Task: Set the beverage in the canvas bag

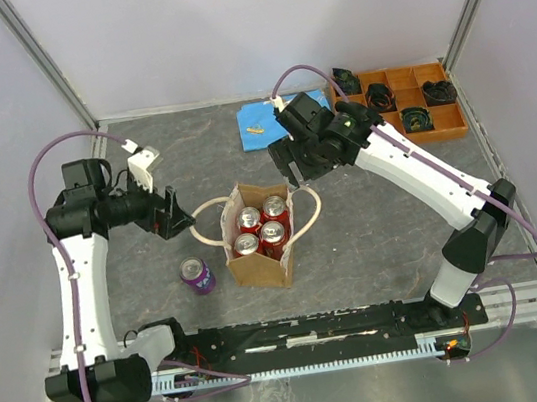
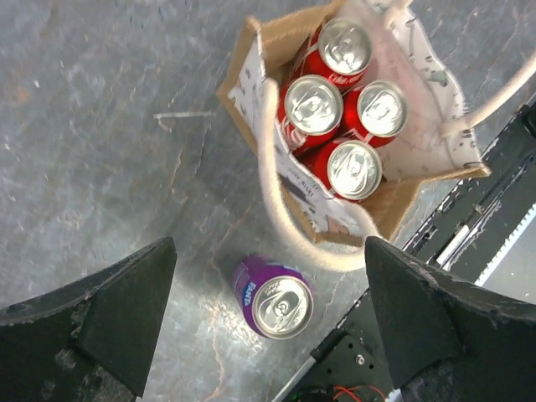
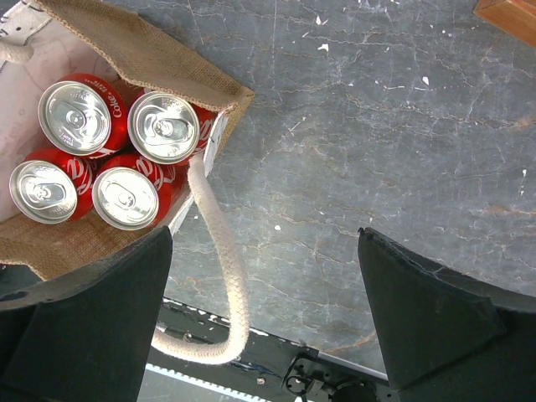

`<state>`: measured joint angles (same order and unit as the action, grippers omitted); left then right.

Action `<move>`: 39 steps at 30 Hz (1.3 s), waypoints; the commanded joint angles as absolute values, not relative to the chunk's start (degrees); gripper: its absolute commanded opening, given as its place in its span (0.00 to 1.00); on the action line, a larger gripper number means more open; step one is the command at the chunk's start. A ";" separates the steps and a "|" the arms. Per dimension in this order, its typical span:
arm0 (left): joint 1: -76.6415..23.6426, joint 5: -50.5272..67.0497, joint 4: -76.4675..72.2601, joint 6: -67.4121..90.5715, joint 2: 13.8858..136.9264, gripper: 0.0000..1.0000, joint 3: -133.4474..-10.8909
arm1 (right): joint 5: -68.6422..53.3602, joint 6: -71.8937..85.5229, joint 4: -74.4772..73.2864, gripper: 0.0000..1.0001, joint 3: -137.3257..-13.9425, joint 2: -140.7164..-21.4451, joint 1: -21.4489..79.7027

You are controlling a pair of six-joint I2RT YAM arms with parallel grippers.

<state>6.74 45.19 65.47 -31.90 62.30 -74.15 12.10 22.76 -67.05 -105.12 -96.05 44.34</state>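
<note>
The canvas bag [image 1: 259, 271] stands upright in the middle of the table, open at the top, with several red cola cans [image 1: 261, 224] upright inside. Its cream handles droop to either side. A purple Fanta can [image 1: 197, 275], the beverage, stands on the table just left of the bag. My left gripper [image 1: 172, 215] hovers open above and left of the bag; its wrist view looks down on the purple can [image 2: 280, 299] between its fingers and on the bag [image 2: 394, 205]. My right gripper [image 1: 288, 163] hangs open at the bag's far right corner [image 3: 167, 67], over a handle [image 3: 222, 251].
A blue cloth [image 1: 262, 121] lies at the back, behind the bag. A wooden compartment tray [image 1: 410, 129] with dark parts sits at the back right. The black mounting rail [image 1: 318, 330] runs along the near edge, close to the purple can.
</note>
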 commanded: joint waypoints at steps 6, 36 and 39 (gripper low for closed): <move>8.85 32.07 61.18 -26.42 71.00 1.00 -74.34 | 13.27 23.53 -66.06 0.99 -104.49 -94.55 44.13; 2.70 36.65 77.35 -83.91 59.29 0.99 -53.42 | 12.03 25.07 -65.55 0.99 -100.32 -93.41 44.03; 2.38 36.20 75.68 -84.24 60.03 0.99 -52.28 | 12.22 25.59 -65.34 0.99 -99.27 -92.64 44.03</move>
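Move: The purple can stands upright about 7 cm back from the left hand, neither left nor right of it, and some 21 cm below. The bag's near handle loop is level with that hand, 4 cm to its right and about 12 cm down. The canvas bag with its four red cans is some 3 cm back and 13 cm to the right, about 19 cm lower. From the right hand, the purple can lies about 12 cm back, 22 cm left and 19 cm below. Towards the purple can the left hand swings in an arc: at first down some 9 cm, out to the left and a little forward, then back about 12 cm and a bit lower and to the right, coming in just above the lid. The wrist turns some 35 degrees clockwise and tips the wide-open fingers more steeply down; no touch shows yet. The right hand, open, sinks a couple of centimetres beside the bag. ##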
